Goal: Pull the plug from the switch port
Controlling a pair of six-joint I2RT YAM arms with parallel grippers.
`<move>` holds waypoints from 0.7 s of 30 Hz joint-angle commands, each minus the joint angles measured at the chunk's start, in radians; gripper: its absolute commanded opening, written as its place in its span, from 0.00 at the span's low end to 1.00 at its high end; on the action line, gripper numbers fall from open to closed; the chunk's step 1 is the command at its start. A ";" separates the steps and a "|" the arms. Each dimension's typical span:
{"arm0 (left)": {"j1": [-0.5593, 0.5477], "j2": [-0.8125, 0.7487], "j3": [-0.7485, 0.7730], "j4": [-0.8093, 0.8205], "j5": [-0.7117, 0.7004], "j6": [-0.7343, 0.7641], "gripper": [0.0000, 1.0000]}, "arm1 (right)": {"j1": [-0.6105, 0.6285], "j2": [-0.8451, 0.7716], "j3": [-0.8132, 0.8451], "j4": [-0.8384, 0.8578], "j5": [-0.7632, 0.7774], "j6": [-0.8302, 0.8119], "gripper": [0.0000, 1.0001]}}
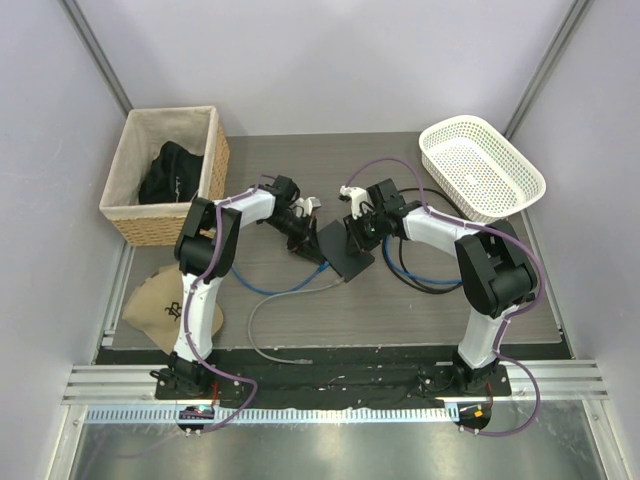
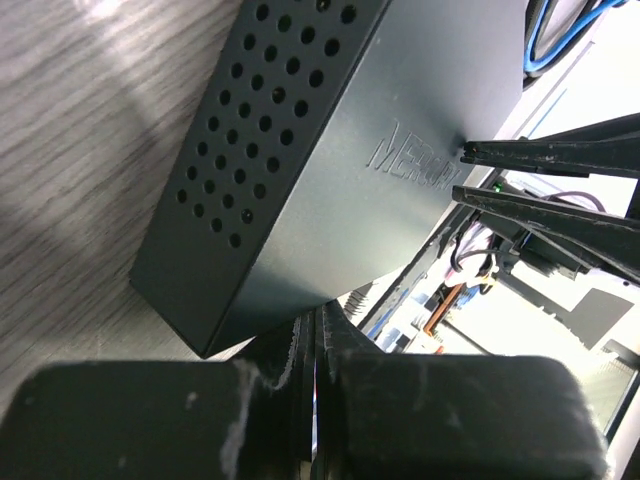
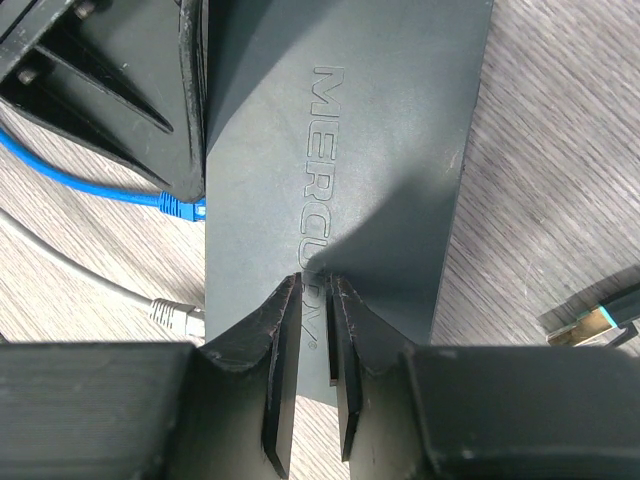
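Note:
The flat black switch lies mid-table, its vented end facing the left wrist view. A blue plug and a grey plug sit in the switch's long edge; the switch port itself is hidden behind them. My left gripper is by that edge, just beside the blue plug, its jaws shut with nothing visible between them. My right gripper rests its tips on the switch's top face over the embossed lettering, jaws a narrow gap apart, holding nothing.
The blue cable runs off to the left under the left arm, and a grey cable trails toward the near edge. Black cords loop at the right, one with a loose gold-tipped plug. A wicker basket, a white basket and a beige cap stand around.

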 commanded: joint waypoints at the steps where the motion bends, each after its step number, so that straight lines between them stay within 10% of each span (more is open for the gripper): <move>1: -0.008 0.042 0.020 0.037 -0.156 0.007 0.00 | 0.000 0.009 -0.020 -0.022 0.035 0.005 0.25; 9: 0.018 -0.001 0.001 0.012 -0.161 0.029 0.00 | 0.000 0.022 -0.006 -0.023 0.040 0.000 0.24; 14: 0.067 -0.066 -0.136 0.169 -0.043 0.006 0.36 | 0.000 0.016 -0.014 -0.022 0.045 -0.001 0.24; 21: 0.053 -0.027 -0.176 0.288 0.016 0.007 0.47 | 0.000 0.031 -0.008 -0.034 0.051 0.003 0.24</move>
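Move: The blue plug is right at the left gripper's shut fingertips, its middle about 1 cm back, 1 cm right and 1 cm below. The switch's middle is roughly 3 cm ahead and 4 cm to the right, about level; the grey plug sits some 4 cm back, 3 cm right and 1 cm lower. For the right gripper, the blue plug lies about 5 cm left, 2 cm back and 2 cm below. Hold the left gripper shut and nearly still beside the blue plug at the switch's port side, then open the fingers to nearly half and ease back about 1.5 cm to the left, away from the switch, rising only slightly. Leave the right gripper still on the switch's top, fingers slightly parted. ##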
